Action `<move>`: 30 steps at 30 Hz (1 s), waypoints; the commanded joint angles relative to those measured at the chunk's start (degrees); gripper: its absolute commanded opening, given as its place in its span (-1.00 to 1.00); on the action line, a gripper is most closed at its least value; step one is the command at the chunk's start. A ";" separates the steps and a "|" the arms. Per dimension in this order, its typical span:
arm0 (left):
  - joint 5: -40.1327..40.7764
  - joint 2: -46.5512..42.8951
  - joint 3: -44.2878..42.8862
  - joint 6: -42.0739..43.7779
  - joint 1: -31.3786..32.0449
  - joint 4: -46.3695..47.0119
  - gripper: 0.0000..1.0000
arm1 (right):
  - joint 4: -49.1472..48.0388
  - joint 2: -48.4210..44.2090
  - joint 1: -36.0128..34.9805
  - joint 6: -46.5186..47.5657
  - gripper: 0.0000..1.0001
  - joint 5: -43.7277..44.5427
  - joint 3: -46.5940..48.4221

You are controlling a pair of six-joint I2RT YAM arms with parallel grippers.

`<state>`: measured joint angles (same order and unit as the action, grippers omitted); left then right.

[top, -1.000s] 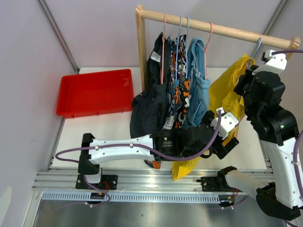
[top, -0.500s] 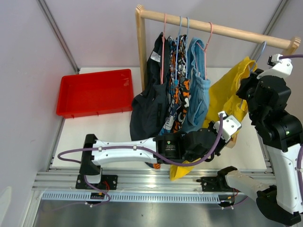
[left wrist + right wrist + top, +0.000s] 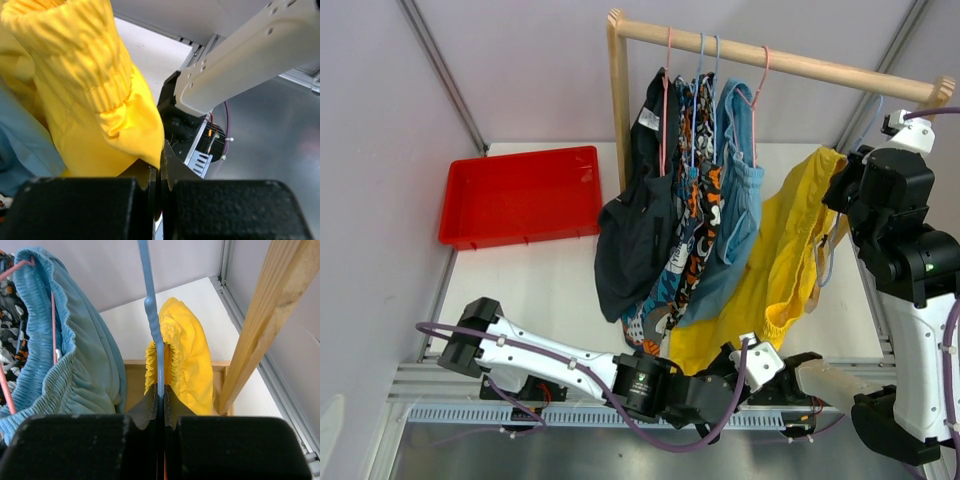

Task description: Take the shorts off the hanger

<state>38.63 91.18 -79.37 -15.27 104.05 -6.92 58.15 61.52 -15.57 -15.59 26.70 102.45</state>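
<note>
The yellow shorts (image 3: 780,265) hang stretched from a blue hanger (image 3: 152,315) at the right end of the wooden rail (image 3: 790,62). My right gripper (image 3: 160,400) is shut on the hanger's wire stem just above the yellow waistband (image 3: 187,350); in the top view it (image 3: 850,185) sits at the shorts' upper end. My left gripper (image 3: 159,167) is shut on the yellow shorts' lower hem (image 3: 90,100), low near the table's front edge (image 3: 725,362). The black shorts (image 3: 635,230), patterned shorts (image 3: 695,200) and blue shorts (image 3: 740,200) hang on the rail.
A red tray (image 3: 520,195) lies on the table at the left. The rail's wooden upright (image 3: 617,110) stands beside the black shorts, and its right post (image 3: 265,315) is close to my right gripper. The aluminium base rail (image 3: 600,385) runs along the near edge.
My left arm has swung down toward the near edge, pulling the yellow shorts' hem with it so the fabric is stretched. The right gripper keeps hold of the hanger, shifted slightly.
</note>
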 commanded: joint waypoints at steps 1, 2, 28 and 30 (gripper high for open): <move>-0.14 -1.27 1.68 -4.51 1.68 0.59 -1.00 | -6.57 0.27 1.42 -0.04 -1.00 0.73 3.98; 1.52 -0.05 1.07 -3.99 1.60 0.68 -1.00 | -5.69 0.01 1.42 -0.57 -1.00 -0.49 4.42; -4.36 7.01 -9.25 -3.80 -13.18 -1.34 -1.00 | 17.36 8.35 1.33 -4.71 -1.00 -11.41 29.38; -2.60 4.29 -4.51 -6.16 -9.85 -1.78 -1.00 | 13.93 10.19 1.42 -4.44 -1.00 -9.74 28.68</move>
<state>34.22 101.84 -89.08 -16.67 89.65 -11.07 76.53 67.64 -14.37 -22.33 13.45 131.20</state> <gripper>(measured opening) 0.014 0.043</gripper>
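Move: The left hand already pinches the trailing end of the yellow shorts. Their middle is roughly 18 cm ahead of it and 5 cm higher, with the light blue shorts some 26 cm ahead, 7 cm left and 6 cm up. The right hand still grips the blue hanger; from it the yellow shorts' middle lies about 9 cm left, 10 cm back and 12 cm down, the light blue shorts 15 cm left and 2 cm back, and the rack's right post about 10 cm right and 6 cm ahead. Forward and somewhat to the right swings the left hand, nearly 20 cm and rising about 5, keeping its pinch on the shorts, then it reverses, dropping and drawing back some 8 cm. Meanwhile the right hand, fingers still shut on the hanger, pulls back about 10 cm with a roll lifting its left side, then rises some 7 cm and eases forward again, drawing the hanger away from the shorts. ##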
